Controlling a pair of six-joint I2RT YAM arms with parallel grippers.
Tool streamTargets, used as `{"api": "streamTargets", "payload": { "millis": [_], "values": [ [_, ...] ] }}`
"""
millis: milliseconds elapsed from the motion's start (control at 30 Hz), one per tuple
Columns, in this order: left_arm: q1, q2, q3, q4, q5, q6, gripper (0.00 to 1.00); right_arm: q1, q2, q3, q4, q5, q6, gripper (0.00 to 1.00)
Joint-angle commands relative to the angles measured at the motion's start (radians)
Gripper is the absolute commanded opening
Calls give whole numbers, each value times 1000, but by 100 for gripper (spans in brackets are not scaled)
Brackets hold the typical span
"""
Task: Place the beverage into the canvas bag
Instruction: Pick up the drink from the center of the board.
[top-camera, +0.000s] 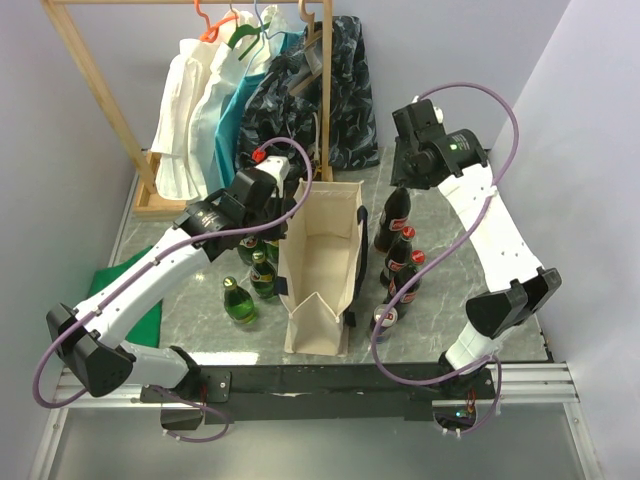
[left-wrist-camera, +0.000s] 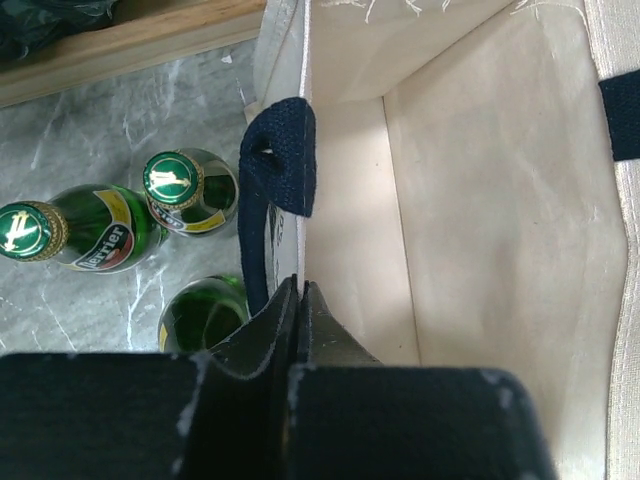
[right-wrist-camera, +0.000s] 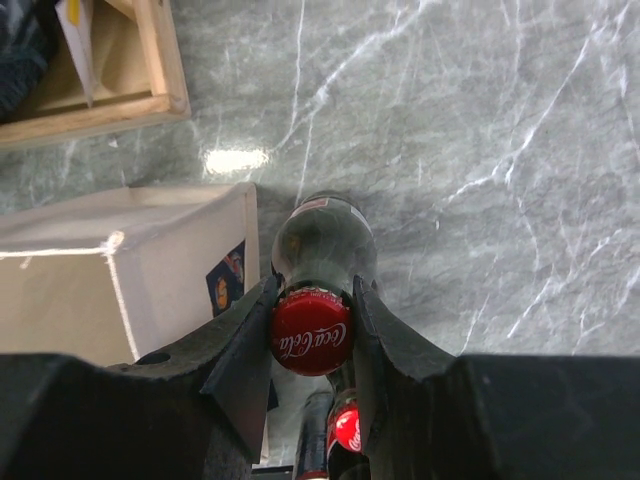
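The cream canvas bag (top-camera: 320, 262) with navy handles stands open-topped in the middle of the table. My left gripper (top-camera: 291, 207) is shut on its left wall rim; in the left wrist view the jaws (left-wrist-camera: 300, 291) pinch the canvas edge just below the navy handle (left-wrist-camera: 281, 155), with the bag's bare inside (left-wrist-camera: 480, 220) to the right. A dark cola bottle (top-camera: 393, 215) with a red cap (right-wrist-camera: 311, 333) hangs in the air right of the bag. My right gripper (right-wrist-camera: 312, 305) is shut on its neck and cap, one finger on each side.
Green glass bottles (top-camera: 241, 300) (left-wrist-camera: 182, 186) stand left of the bag. More cola bottles (top-camera: 404, 268) and a can (top-camera: 385, 320) line its right side. A wooden rack with hanging fabrics (top-camera: 250, 100) fills the back. A green cloth (top-camera: 132, 300) lies at far left.
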Motion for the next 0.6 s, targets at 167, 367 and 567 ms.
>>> {"api": "streamTargets", "payload": {
  "millis": [167,367,567],
  "values": [
    [-8,-8,48,15,-20,-24,1,-8,-47,239,88,56,-45,0],
    [-11,-5,25,32,0,-59,1,-9,-56,282,81,49,-47,0],
    [-14,-8,1,55,0,-135,1,-8,-75,307,88,36,-38,0]
  ]
}}
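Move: The right gripper already holds a cola bottle by its neck and cap; the canvas bag's middle lies about 15 cm to its left, 11 cm back and some 14 cm below. The nearer of the other two colas stands 8 cm back and 1 cm to the right, the next 13 cm back and 3 cm right. The left gripper already pinches the bag's left rim, with the bag's middle 8 cm right, 3 cm back and 10 cm below; three green bottles cluster 6 cm left and 4 cm ahead. Raise the right gripper almost straight up by about 6 cm, quickly at first and then easing to a stop, keeping the shut hold on the cola bottle's neck and tipping the fingers up roughly 8 degrees. Meanwhile keep the left gripper in place, still pinching the bag's left rim. ##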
